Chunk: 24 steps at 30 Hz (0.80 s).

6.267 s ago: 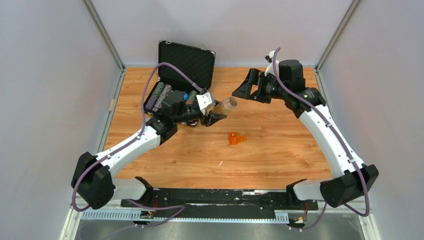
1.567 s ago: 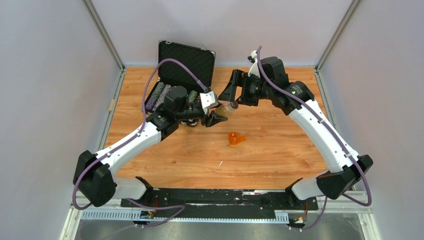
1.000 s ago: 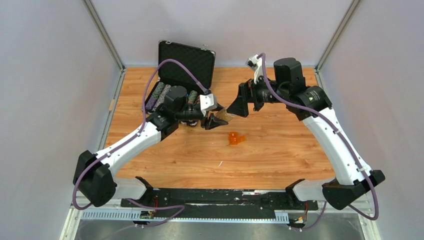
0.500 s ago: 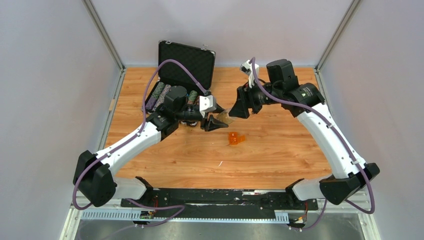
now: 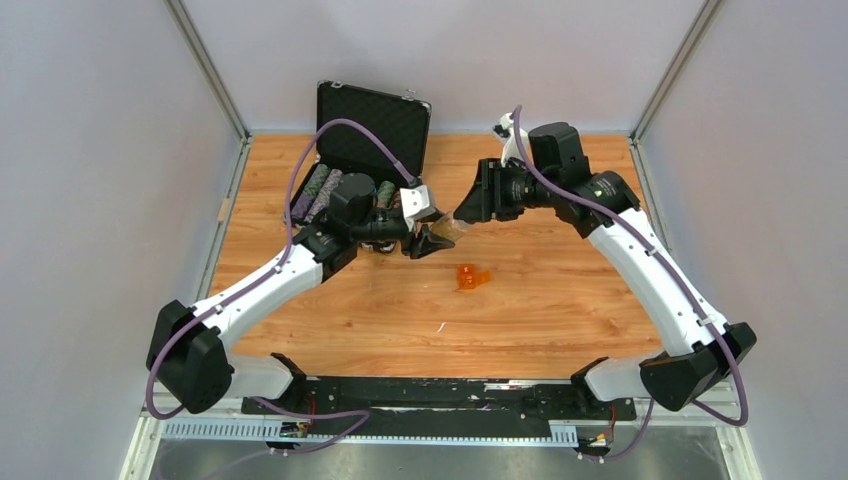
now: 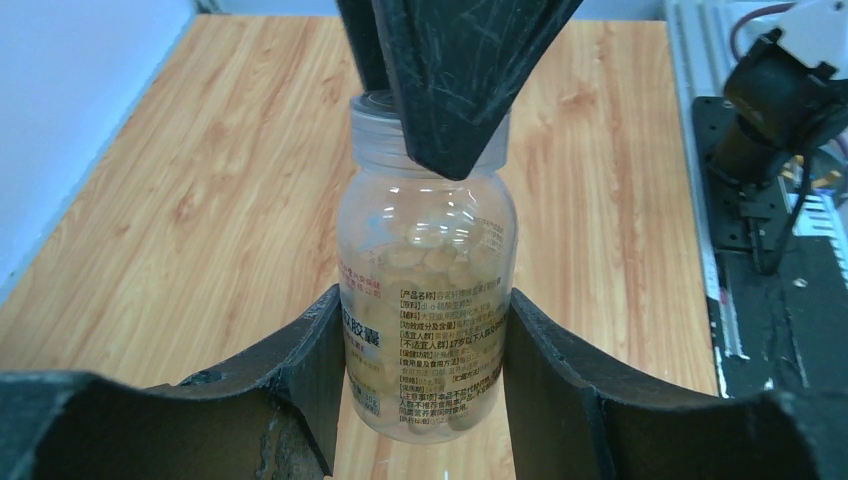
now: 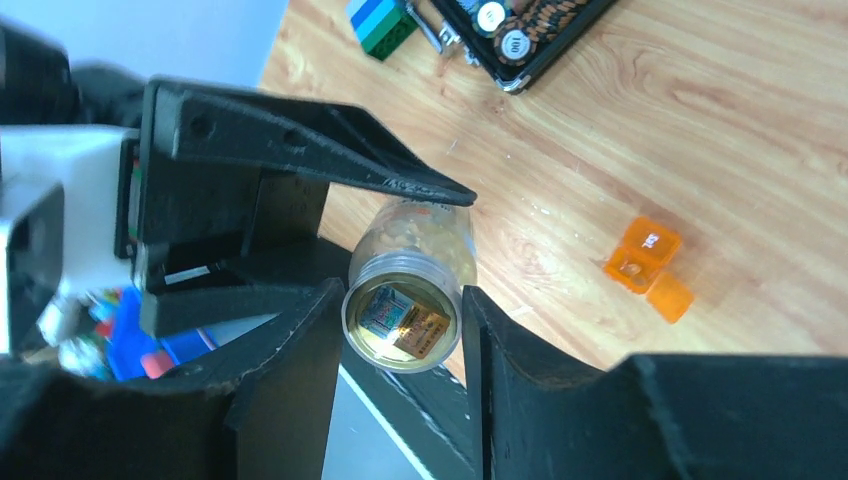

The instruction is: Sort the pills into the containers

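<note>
A clear pill bottle (image 6: pixel 428 270) full of pale pills (image 6: pixel 430 245) is held off the table, tilted toward the right arm. My left gripper (image 6: pixel 424 312) is shut on its labelled body, also seen from above (image 5: pixel 432 236). My right gripper (image 7: pixel 402 300) has come in from the other end; its fingers (image 6: pixel 450 90) press on both sides of the bottle's clear cap (image 7: pixel 405 325). The containers (image 5: pixel 468 277), a tiny orange box of joined compartments, lie on the wood just in front of the bottle, also visible in the right wrist view (image 7: pixel 645 265).
An open black case (image 5: pixel 372 118) with striped chip rows (image 5: pixel 318 190) stands at the back left, behind the left wrist. A green-blue block (image 7: pixel 382 20) lies beside the case. A small white scrap (image 5: pixel 439 326) lies on the table toward the front.
The right gripper's fingers have narrowed from wide apart onto the bottle's cap, and its wrist has shifted slightly. The left gripper and bottle stayed put.
</note>
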Each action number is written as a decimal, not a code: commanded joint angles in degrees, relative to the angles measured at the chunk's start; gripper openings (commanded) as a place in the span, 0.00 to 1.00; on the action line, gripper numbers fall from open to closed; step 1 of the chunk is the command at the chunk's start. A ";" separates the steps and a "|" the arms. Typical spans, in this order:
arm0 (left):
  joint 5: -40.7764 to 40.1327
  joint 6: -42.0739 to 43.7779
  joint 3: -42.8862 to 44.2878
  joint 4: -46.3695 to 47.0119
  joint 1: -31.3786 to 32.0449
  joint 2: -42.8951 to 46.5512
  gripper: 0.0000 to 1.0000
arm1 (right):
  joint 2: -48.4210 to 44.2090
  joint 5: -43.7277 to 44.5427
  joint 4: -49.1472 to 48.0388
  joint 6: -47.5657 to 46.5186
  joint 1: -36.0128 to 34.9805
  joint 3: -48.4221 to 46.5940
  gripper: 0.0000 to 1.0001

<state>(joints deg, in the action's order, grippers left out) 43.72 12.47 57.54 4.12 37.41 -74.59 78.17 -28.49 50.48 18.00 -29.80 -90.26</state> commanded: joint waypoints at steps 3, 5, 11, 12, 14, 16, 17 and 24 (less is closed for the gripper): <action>-7.89 -1.97 -0.15 9.05 0.21 0.56 0.00 | -1.61 15.94 -4.37 31.66 -0.36 2.10 0.29; -8.79 -1.70 -0.48 9.23 0.21 0.44 0.00 | -2.13 18.56 -5.58 35.60 -0.78 2.32 0.35; -8.47 -1.66 -1.16 8.90 0.21 0.23 0.00 | -6.34 22.57 -10.33 27.48 1.34 5.45 1.00; -8.12 -2.23 -1.04 8.90 0.21 0.23 0.00 | -7.71 20.25 -12.33 24.16 2.84 6.95 1.00; -6.13 -2.93 -0.52 8.47 0.21 0.46 0.00 | -10.39 12.94 -17.41 17.12 6.58 10.06 1.00; -3.57 -2.76 0.19 7.73 0.21 0.40 0.00 | -12.28 4.52 -19.26 8.07 8.55 11.40 1.00; -2.27 -2.40 0.46 6.82 0.21 0.32 0.00 | -13.07 0.58 -19.24 3.47 8.95 11.69 1.00; 6.20 -0.68 3.16 2.65 0.20 -0.15 0.00 | -13.13 -21.71 -11.71 -17.07 9.20 11.16 0.99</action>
<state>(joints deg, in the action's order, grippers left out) 42.04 10.83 57.06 7.38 37.47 -74.89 65.01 -33.56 37.17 16.12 -20.45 -78.54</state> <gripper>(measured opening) 0.589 0.998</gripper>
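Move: The right fingers are already shut on the pill jar's lid, practically at their own hand point; the jar's body is about 4 cm to the left and 3 cm lower. From the right hand, the orange pillbox is on the table roughly 28 cm down, 3 cm ahead and 3 cm right, and the chip case some 23 cm ahead, 22 cm left and 27 cm down. From the left hand, which holds the jar, the lid is about 4 cm right, 4 cm up and 1 cm ahead. Keeping its grip on the lid at first, the right hand twists it clockwise as seen looking onto the lid, some 30 degrees in all by the time it lets go, while both hands swing about 3 cm forward together, the left still pinching the jar's body. The right fingers then open wide and draw off about 5 cm to the right, after which the hand rises 3 cm and comes back nearly 4 cm with the wrist unwinding the twist, as the left hand carries the jar 2 cm back. ##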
